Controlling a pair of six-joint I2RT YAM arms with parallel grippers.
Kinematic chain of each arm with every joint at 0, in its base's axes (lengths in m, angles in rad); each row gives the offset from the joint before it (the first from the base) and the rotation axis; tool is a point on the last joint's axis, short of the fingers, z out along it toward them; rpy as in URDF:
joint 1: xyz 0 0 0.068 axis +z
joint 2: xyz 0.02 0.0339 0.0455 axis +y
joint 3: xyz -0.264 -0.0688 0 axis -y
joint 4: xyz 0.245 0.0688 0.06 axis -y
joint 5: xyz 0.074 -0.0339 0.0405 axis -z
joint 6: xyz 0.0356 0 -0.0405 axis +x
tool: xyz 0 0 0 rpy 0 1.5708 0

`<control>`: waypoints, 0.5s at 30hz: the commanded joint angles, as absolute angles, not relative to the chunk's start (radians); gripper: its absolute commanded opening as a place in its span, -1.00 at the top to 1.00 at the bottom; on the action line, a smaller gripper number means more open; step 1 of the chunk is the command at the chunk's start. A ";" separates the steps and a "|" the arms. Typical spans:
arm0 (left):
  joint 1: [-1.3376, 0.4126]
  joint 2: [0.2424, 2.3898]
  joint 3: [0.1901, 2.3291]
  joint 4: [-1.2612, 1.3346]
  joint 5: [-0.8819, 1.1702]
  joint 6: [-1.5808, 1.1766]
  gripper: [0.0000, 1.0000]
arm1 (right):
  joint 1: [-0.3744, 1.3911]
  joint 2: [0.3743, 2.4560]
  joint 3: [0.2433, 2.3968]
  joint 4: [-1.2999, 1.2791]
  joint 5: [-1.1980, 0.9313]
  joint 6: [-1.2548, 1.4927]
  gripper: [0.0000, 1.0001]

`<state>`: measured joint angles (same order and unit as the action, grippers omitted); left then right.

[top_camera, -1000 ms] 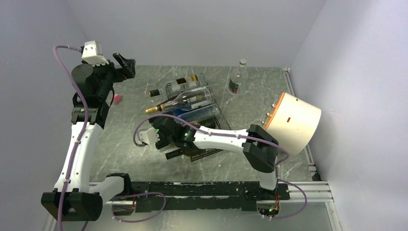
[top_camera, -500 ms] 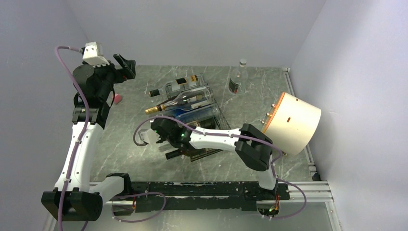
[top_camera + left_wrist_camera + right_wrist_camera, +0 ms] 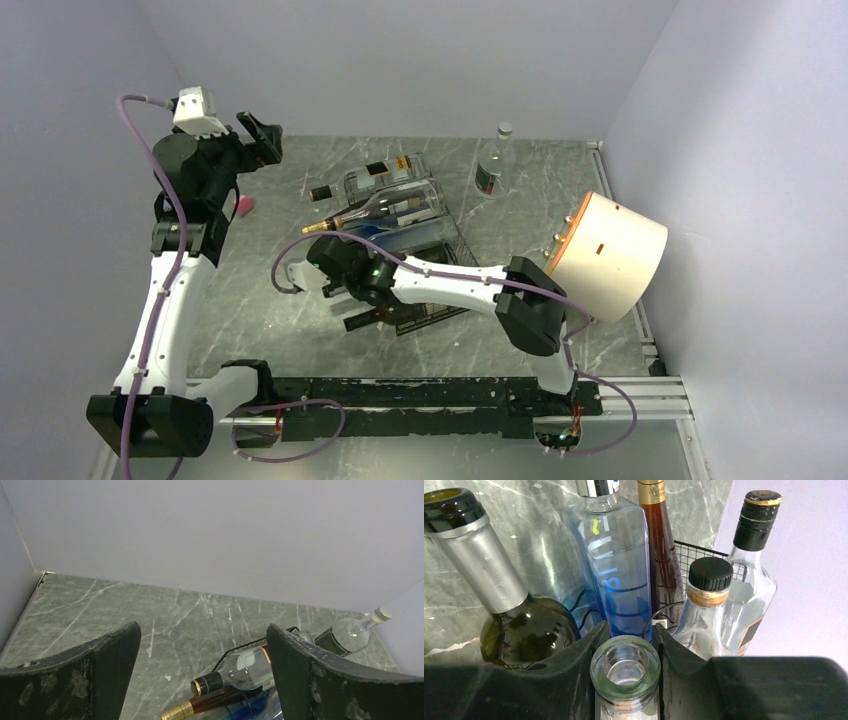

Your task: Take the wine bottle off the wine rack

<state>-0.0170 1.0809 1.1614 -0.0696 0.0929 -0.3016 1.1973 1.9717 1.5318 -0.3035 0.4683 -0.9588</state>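
My right gripper point(image 3: 626, 639) is shut on the open, clear greenish neck of the wine bottle point(image 3: 625, 666); a black finger point(image 3: 574, 660) presses on each side of it. In the top view the right gripper point(image 3: 335, 272) sits at the near left end of the black wire wine rack point(image 3: 457, 243), and the arm hides the bottle's body. Several other bottles lie in the wine rack point(image 3: 684, 550). Far off at the back left, my left gripper point(image 3: 262, 136) is raised and open; the left gripper point(image 3: 202, 636) holds nothing.
Beside the held neck lie a dark green bottle with silver foil point(image 3: 519, 625), a blue-tinted bottle point(image 3: 616, 565), an amber bottle with gold foil point(image 3: 659, 545) and two clear black-capped bottles point(image 3: 706, 600). A clear bottle point(image 3: 492, 165) stands at the back. A cream cylinder point(image 3: 610, 255) sits right.
The right gripper's jaws have closed from wide apart onto the bottle neck, and the right wrist has shifted slightly left. The left arm has stayed still.
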 commanded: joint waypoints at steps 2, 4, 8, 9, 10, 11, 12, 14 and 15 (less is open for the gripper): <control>-0.018 1.099 1.153 -0.028 0.054 -0.275 -0.98 | 1.210 1.867 1.594 -0.323 0.495 -0.913 0.98; -0.018 1.104 1.154 -0.030 0.046 -0.269 -0.98 | 1.210 1.824 1.591 -0.304 0.486 -0.896 1.00; -0.018 1.104 1.156 -0.033 0.048 -0.264 -0.98 | 1.210 1.720 1.526 -0.231 0.454 -0.869 1.00; -0.018 1.104 1.157 -0.033 0.050 -0.264 -0.98 | 1.211 1.691 1.511 -0.217 0.442 -0.860 1.00; -0.018 1.104 1.158 -0.032 0.052 -0.264 -0.98 | 1.210 1.665 1.496 -0.204 0.429 -0.838 1.00; -0.018 1.105 1.158 -0.032 0.053 -0.265 -0.98 | 1.211 1.640 1.486 -0.194 0.412 -0.821 1.00; -0.018 1.106 1.157 -0.031 0.055 -0.266 -0.98 | 1.211 1.616 1.480 -0.196 0.390 -0.800 1.00; -0.018 1.109 1.156 -0.030 0.059 -0.267 -0.98 | 1.210 1.566 1.465 -0.178 0.337 -0.744 1.00; -0.018 1.111 1.155 -0.030 0.060 -0.268 -0.98 | 1.208 1.539 1.448 -0.153 0.318 -0.718 1.00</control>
<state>-0.0170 1.1095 1.1614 -0.0696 0.0673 -0.2768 1.2064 1.6363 1.4841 -0.2600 0.3969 -0.8017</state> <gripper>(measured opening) 0.991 0.373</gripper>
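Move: The right fingers are already shut on the neck of the clear bottle; its middle lies about 11 cm to the right of that hand, 4 cm farther out and 3 cm below it. Under it, 8 cm lower than the hand, are the silver-necked wine bottle, level and 9 cm to the right, and the blue bottle, 7 cm ahead and 6 cm to the right. The corked bottle lies 11 cm ahead, 10 cm to the right. From the left hand the clear bottle is some 24 cm to the right, 5 cm back, 27 cm down. Keep the right fingers pinched on the clear bottle's neck and lift it away from the rack and its neighbours, slowly at first and then fast, about 14 cm up, easing back slightly and a little right. As you rise, roll the hand some 25 degrees so its left side comes up, letting the body end hang lower than the neck. ##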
